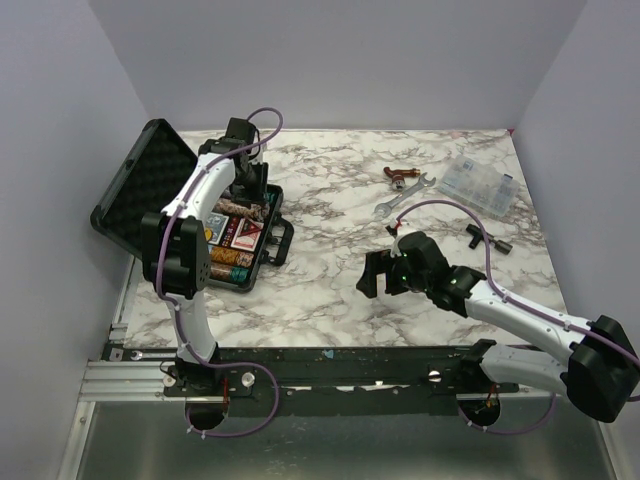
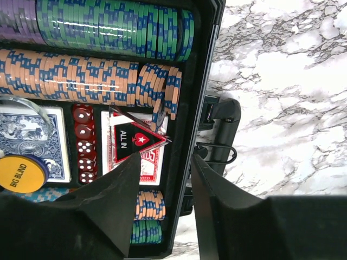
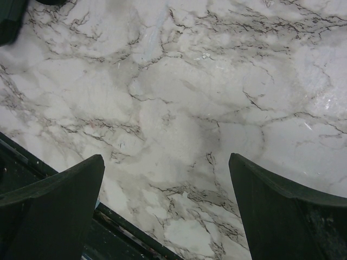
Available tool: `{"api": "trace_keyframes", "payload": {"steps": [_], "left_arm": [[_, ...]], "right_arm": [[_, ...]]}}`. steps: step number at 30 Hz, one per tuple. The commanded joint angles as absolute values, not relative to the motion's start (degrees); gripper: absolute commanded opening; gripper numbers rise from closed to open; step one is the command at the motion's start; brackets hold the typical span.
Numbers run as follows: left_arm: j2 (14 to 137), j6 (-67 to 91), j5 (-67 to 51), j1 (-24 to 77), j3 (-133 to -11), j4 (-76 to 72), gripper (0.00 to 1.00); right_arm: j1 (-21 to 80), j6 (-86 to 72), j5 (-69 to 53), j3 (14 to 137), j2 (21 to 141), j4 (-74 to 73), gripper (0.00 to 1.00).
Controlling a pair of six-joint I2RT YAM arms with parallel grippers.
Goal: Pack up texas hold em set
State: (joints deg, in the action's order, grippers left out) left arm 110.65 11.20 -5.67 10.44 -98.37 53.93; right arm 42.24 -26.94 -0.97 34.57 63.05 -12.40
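Note:
The texas hold em set is a black briefcase lying open at the table's left, its foam-lined lid (image 1: pixel 140 190) tipped back. Rows of green-blue chips (image 2: pixel 114 27) and orange-blue chips (image 2: pixel 70 76) fill the base. Below them lie red dice (image 2: pixel 84 143), a blue deck (image 2: pixel 32 135), a red deck (image 2: pixel 146 168), a triangular ALL IN disc (image 2: pixel 135 142) and a yellow BIG BLIND disc (image 2: pixel 21 172). My left gripper (image 2: pixel 167 158) (image 1: pixel 252 196) hangs open over the case's handle-side wall (image 2: pixel 181 179), one finger inside, one outside. My right gripper (image 1: pixel 375 272) (image 3: pixel 166 158) is open over bare marble.
A silver wrench (image 1: pixel 405 197), a small red-brown tool (image 1: pixel 402 175), a clear compartment box (image 1: pixel 480 185) and a black T-shaped piece (image 1: pixel 487 238) lie at the back right. The case handle (image 2: pixel 219 135) sticks out onto the marble. A dark rail (image 1: pixel 330 360) borders the near edge.

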Motion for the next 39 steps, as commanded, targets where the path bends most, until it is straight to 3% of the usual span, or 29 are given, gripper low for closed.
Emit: {"api": "trace_keyframes", "payload": {"steps": [1, 7, 15, 30, 39], "left_arm": [[110.87, 11.60, -7.48, 9.85, -97.59, 52.64, 0.37], [114.44, 10.91, -6.96, 9.75, -99.99, 54.40, 0.29], [118.25, 10.14, -8.22, 9.23, -102.56, 55.77, 0.28], [122.53, 8.21, -7.53, 8.90, -107.92, 58.00, 0.00], [126.24, 5.68, -6.56, 9.09, -111.99, 59.54, 0.00]], "right_arm": [[41.93, -26.18, -1.50, 33.84, 61.86, -10.99, 1.00], [41.87, -26.24, -1.50, 33.79, 61.70, -11.01, 1.00], [41.92, -26.11, -1.67, 33.66, 61.68, -10.97, 1.00], [41.92, -26.25, -1.69, 33.79, 61.90, -10.91, 1.00], [41.90, -26.19, -1.93, 33.93, 62.65, -10.97, 1.00]]}}
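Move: The loose orange chips leaning out of the end of their row lie about 3 cm ahead of the left hand, level sideways and some 5 cm below it. From the hand, the ALL IN triangle is about 3 cm left, level fore-and-aft; the green row's right end is 8 cm ahead and 1 cm right; the case handle is 5 cm right and 1 cm ahead, all lower. From the right hand the loose chips lie roughly 20 cm ahead and 24 cm left. The left hand's fingertips come against the back edge of the loose orange chips, as a blunt closed tip rather than a pinch. It sinks roughly 4 cm while the half-open fingers shut completely, tipping slightly more downward, then slides nearly level forward, about 2.5 cm forward in all, nudging the chips towards their row. ##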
